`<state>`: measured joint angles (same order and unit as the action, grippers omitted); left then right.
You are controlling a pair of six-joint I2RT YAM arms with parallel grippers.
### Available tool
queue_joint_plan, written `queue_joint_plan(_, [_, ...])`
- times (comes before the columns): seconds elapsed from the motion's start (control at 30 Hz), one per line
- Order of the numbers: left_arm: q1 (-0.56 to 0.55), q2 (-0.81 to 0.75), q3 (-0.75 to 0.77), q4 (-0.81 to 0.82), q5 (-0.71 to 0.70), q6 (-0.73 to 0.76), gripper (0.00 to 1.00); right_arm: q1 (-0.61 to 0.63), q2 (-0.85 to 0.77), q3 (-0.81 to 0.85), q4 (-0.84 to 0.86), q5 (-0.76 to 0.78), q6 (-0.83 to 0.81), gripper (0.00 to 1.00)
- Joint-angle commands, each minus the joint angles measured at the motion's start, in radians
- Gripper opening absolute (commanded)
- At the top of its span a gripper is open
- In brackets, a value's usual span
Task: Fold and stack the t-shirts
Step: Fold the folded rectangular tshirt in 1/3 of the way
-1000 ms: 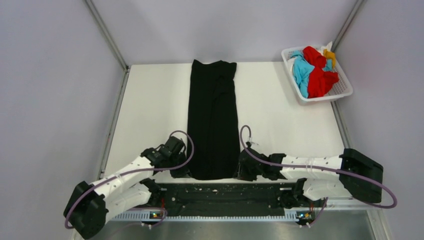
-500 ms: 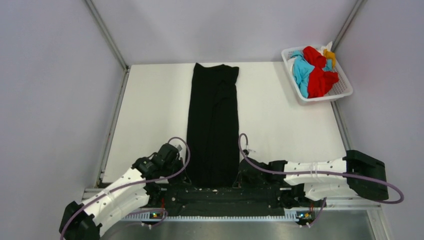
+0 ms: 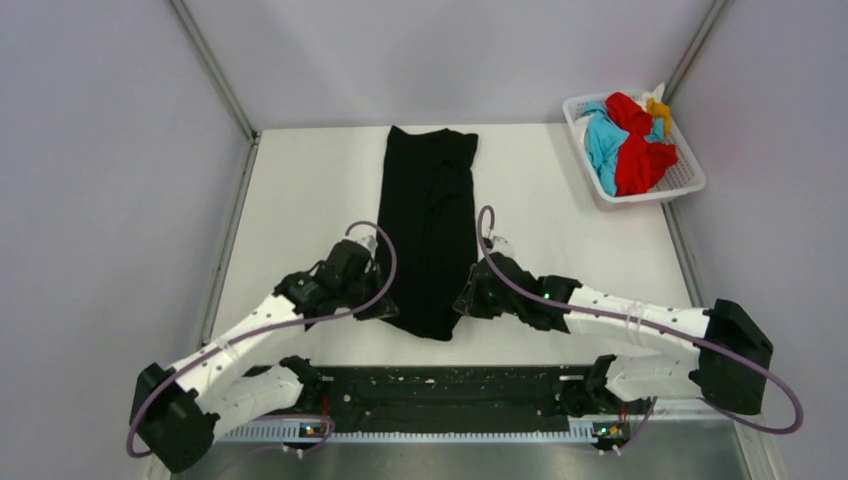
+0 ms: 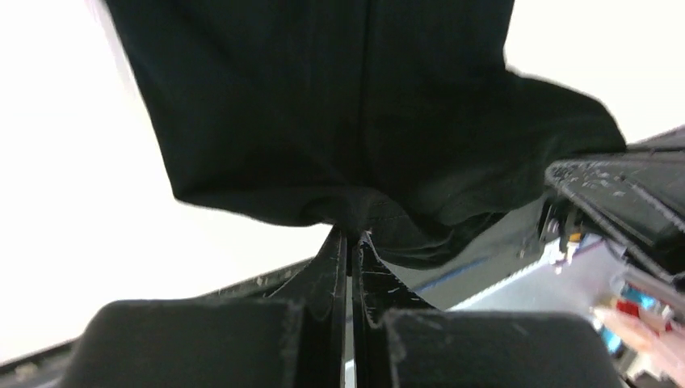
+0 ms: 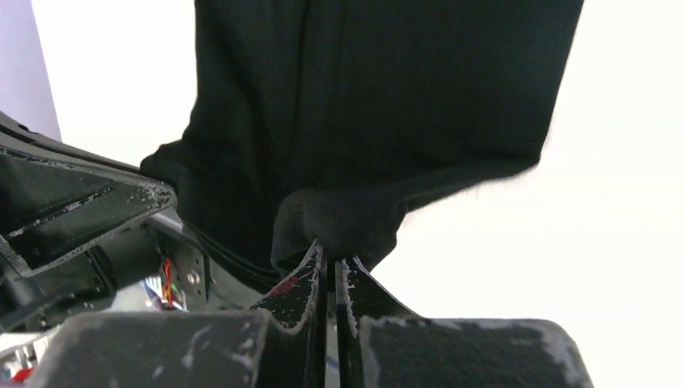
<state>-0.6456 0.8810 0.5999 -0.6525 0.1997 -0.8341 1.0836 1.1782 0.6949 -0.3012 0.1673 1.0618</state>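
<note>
The black t-shirt [image 3: 430, 220] lies as a long narrow strip down the middle of the white table, its far end at the back edge. My left gripper [image 3: 385, 306] is shut on its near left corner [image 4: 355, 214]. My right gripper [image 3: 466, 300] is shut on its near right corner [image 5: 339, 222]. Both hold the near hem lifted off the table, and the cloth sags between them. The red [image 3: 640, 160], turquoise-blue [image 3: 603, 140] and orange-yellow [image 3: 658, 106] t-shirts lie crumpled in the basket.
The white lattice basket [image 3: 690, 185] stands at the back right corner. A black rail [image 3: 450, 395] with the arm bases runs along the near edge. Grey walls and metal posts close the left, back and right sides.
Both grippers have pulled back to the near edge, then lifted and carried the shirt's near hem away from the rail toward the table's middle. The strip now looks shorter.
</note>
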Motion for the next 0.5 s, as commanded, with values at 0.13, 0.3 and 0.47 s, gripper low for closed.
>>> queue_joint_plan(0.13, [0.104,0.356,0.303,0.148,-0.119,0.16,0.0,-0.265,0.108,0.145,0.123,-0.128,-0.292,0.0])
queue_joint_plan(0.3, [0.24,0.532,0.431,0.191,-0.038,0.204,0.0,-0.394,0.225,0.218,0.2,-0.197,-0.4,0.0])
queue_joint_plan(0.47, [0.298,0.704,0.612,0.203,-0.042,0.226,0.0,-0.491,0.355,0.319,0.23,-0.258,-0.416,0.0])
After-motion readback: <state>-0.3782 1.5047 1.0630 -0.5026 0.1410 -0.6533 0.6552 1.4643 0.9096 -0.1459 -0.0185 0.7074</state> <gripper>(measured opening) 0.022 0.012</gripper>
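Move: The shirt's hem is already off the table, one corner in each hand. The lying middle of the shirt, where the hem is going, is about 25 cm ahead and 9 cm below both hands, some 9 cm to the left hand's right and 9 cm to the right hand's left. The shirt's far end lies about 57 cm ahead on that same centre line; the table's near edge runs roughly 8 cm behind both hands. The black shirt's raised hem is swept forward over the part still lying, both hands keeping their closed grip on its corners and travelling side by side, the left about 18 cm, the right about 15. They stay near the same height, rising a centimetre or two at first and then easing slightly down; the fingers tip a little more forward and the left wrist turns about 10 degrees counter-clockwise. ##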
